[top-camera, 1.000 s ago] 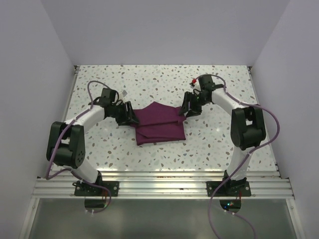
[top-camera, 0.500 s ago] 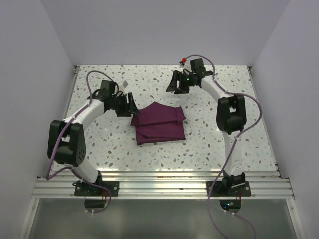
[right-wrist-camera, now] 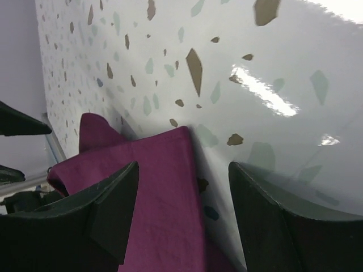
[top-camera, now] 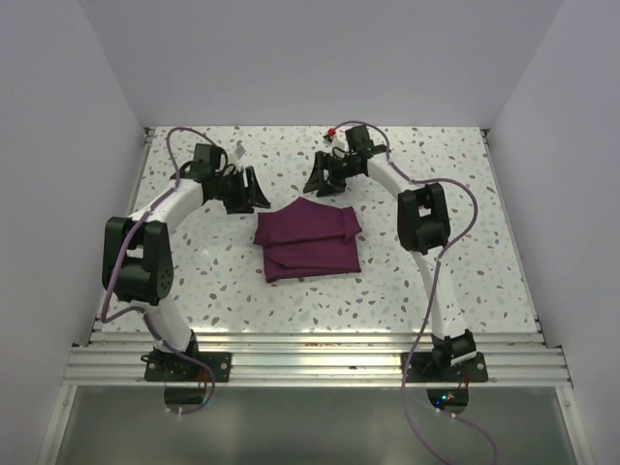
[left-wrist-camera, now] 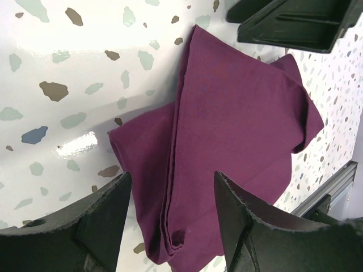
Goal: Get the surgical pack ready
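The surgical pack [top-camera: 308, 240] is a folded plum-purple cloth bundle lying flat at the middle of the speckled table [top-camera: 446, 194]. My left gripper [top-camera: 250, 191] hovers just off its far-left corner, open and empty. My right gripper [top-camera: 320, 178] hovers beyond its far edge, also open and empty. In the left wrist view the bundle [left-wrist-camera: 238, 124] lies below my left gripper [left-wrist-camera: 172, 178], folded layers showing along its edge. A finger of the right gripper [left-wrist-camera: 295, 22] shows at the top. In the right wrist view the bundle's corner [right-wrist-camera: 108, 156] lies under my right gripper [right-wrist-camera: 182, 170].
White walls [top-camera: 58, 116] enclose the table on the left, back and right. An aluminium rail [top-camera: 310, 363] with both arm bases runs along the near edge. Purple cables [top-camera: 465, 194] loop off both arms.
Both grippers have opened wider and drawn away from the bundle's far corners toward the back. The right arm swung left and back. The bundle lies flat where it was.
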`<state>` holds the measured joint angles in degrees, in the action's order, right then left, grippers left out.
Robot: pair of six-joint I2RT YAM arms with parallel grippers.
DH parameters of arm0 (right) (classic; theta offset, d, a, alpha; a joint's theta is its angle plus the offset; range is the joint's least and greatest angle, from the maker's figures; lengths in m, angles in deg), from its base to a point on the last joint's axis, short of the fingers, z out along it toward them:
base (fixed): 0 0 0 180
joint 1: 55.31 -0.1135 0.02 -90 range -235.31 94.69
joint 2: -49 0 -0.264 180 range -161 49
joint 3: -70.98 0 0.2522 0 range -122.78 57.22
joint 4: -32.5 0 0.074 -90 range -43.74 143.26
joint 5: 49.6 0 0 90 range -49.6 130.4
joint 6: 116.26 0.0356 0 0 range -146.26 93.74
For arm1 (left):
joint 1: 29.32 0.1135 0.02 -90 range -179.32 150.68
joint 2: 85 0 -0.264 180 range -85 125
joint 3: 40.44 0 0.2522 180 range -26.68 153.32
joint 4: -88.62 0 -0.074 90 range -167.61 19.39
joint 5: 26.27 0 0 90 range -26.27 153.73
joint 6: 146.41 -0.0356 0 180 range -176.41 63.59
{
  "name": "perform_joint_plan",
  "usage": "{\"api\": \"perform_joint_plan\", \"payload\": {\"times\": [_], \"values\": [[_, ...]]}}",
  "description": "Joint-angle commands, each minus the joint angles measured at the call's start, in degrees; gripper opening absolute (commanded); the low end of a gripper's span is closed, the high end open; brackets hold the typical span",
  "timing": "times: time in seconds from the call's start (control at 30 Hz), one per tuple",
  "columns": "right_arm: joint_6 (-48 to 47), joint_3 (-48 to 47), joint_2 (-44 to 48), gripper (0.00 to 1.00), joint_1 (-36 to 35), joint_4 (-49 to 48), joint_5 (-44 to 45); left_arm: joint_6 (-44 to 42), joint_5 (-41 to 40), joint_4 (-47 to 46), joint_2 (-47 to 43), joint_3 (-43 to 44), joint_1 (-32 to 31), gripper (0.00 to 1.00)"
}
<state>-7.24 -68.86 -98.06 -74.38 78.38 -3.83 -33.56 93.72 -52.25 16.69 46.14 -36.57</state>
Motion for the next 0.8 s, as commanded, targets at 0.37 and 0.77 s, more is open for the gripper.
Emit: {"api": "perform_joint_plan", "payload": {"times": [0.37, 0.77], "values": [[-4.6, 0.7, -1.3, 0.59, -4.0, 5.2, 0.1, 0.3, 5.2, -3.6, 0.3, -0.9, 2.2, 0.63], [-5.2, -1.2, -2.0, 0.43, -3.9, 7.1, 5.6, 2.5, 6.7, -4.7, -0.2, -1.8, 2.2, 0.62]]}}
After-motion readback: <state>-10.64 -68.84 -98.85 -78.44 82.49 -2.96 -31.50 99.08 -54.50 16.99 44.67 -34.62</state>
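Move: The drape's far corner lies about 3 cm to the right hand's left, 2 cm back from it and some 3 cm below. The folded band's right end is about 9 cm back and 10 cm right of this hand, its left end 10 cm back and 13 cm left, both low on the table. From the waiting left hand, the corner is some 11 cm to the right, 3 cm ahead and 9 cm down. Bring the right gripper back and to the left over the drape's far corner, about 3 cm each way, sinking nearly 2 cm, mostly in the latter half once the travel ends. Turn it slightly counter-clockwise and narrow the open fingers by about a third, one on either side of the corner's far edge; don't shut them yet. ##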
